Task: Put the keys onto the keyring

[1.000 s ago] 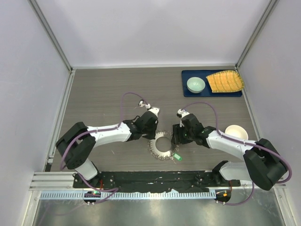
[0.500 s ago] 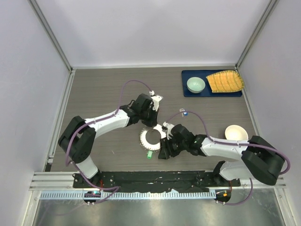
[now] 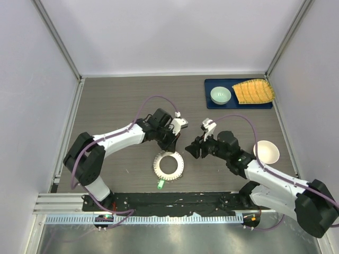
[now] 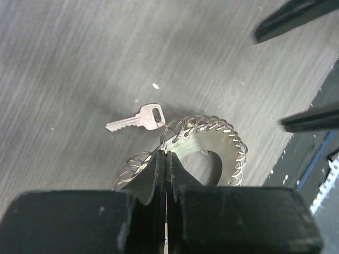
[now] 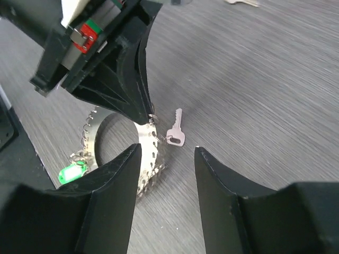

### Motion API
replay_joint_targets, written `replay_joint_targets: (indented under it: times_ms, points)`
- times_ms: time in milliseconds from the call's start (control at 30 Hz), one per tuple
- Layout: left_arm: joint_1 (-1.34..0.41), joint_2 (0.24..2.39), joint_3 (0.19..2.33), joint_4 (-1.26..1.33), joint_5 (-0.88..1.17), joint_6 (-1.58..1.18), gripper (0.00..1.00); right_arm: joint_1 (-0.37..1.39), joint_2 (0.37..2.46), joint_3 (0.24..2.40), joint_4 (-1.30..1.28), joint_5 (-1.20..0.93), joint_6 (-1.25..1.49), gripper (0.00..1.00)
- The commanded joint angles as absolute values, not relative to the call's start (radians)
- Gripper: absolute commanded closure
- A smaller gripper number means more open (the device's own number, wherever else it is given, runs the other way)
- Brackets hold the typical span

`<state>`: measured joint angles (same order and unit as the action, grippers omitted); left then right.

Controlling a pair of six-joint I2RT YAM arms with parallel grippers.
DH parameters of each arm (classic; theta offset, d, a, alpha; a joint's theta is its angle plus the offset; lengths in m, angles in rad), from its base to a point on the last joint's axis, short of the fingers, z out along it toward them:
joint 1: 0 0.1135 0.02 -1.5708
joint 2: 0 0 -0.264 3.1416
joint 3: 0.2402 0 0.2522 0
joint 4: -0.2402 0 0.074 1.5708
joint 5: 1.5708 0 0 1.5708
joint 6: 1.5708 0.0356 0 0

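Observation:
The keyring [image 3: 168,165] is a flat metal ring with small wire loops round its rim, lying on the table between the arms. My left gripper [image 3: 170,148] is shut on one wire loop at its far rim [image 4: 164,142]. A plain silver key [image 4: 135,120] hangs from a neighbouring loop and rests on the table. A green key tag [image 3: 160,184] lies at the ring's near side [image 5: 71,173]. My right gripper [image 5: 168,147] is open to the right of the ring, with nothing between its fingers. The silver key [image 5: 176,132] lies just past its tips.
At the back right, a blue tray [image 3: 208,102] holds a green bowl [image 3: 220,95] and a yellow ridged thing [image 3: 254,91]. A white bowl [image 3: 266,152] stands by the right arm. Another loose key [image 5: 241,2] lies farther off.
The ring and the green tag have shifted left. My right gripper swung left over the ring, then drew back up and to the right. My left gripper stays shut at the ring's far rim.

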<state>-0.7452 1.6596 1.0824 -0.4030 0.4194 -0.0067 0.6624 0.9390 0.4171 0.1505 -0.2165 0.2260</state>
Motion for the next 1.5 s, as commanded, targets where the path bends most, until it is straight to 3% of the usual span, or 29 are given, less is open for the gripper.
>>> replay_joint_targets:
  times_ms: [0, 367, 833, 1133, 1467]
  points:
    - [-0.768, 1.575, 1.089, -0.497, 0.506, 0.093, 1.0, 0.663, 1.032, 0.356, 0.492, -0.415, 0.114, 0.5]
    - [-0.769, 1.463, 1.109, -0.646, 0.624, 0.259, 1.0, 0.664, 1.123, 0.371, 0.61, -0.705, 0.005, 0.54]
    - [-0.769, 1.468, 1.149, -0.673, 0.741, 0.278, 1.0, 0.675, 1.196, 0.443, 0.583, -0.853, -0.044, 0.6]
    - [-0.772, 1.468, 1.151, -0.664, 0.745, 0.265, 1.0, 0.707, 1.235, 0.492, 0.511, -0.88, -0.092, 0.71]
    - [-0.77, 1.465, 1.149, -0.65, 0.736, 0.255, 1.0, 0.733, 1.244, 0.517, 0.488, -0.931, -0.109, 0.66]
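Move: The left fingers are shut on the keyring's wire loop at their tips; the attached key is about 2 cm ahead, 2 cm right and 5 cm below them. The coiled band's middle is about 5 cm back, 2 cm left and 4 cm below, with the green tag about 12 cm back, 5 cm left and 7 cm below. From the half-open right hand, the loop is about 8 cm left, 2 cm ahead and 6 cm below; the key is about 6 cm left, 4 cm ahead and 10 cm below. Keeping its pinch on the wire loop, the left hand draws the keyring back about 7 cm and lifts it some 6 cm, turning roughly 20 degrees clockwise and easing almost to a stop over the second half. The right hand closes in on that loop, going left about 7 cm and back about 5 cm with a brief dip on the way, turning some 40 degrees counter-clockwise and narrowing its fingers to about a third open, the tips either side of the wire just off the left fingertips. ##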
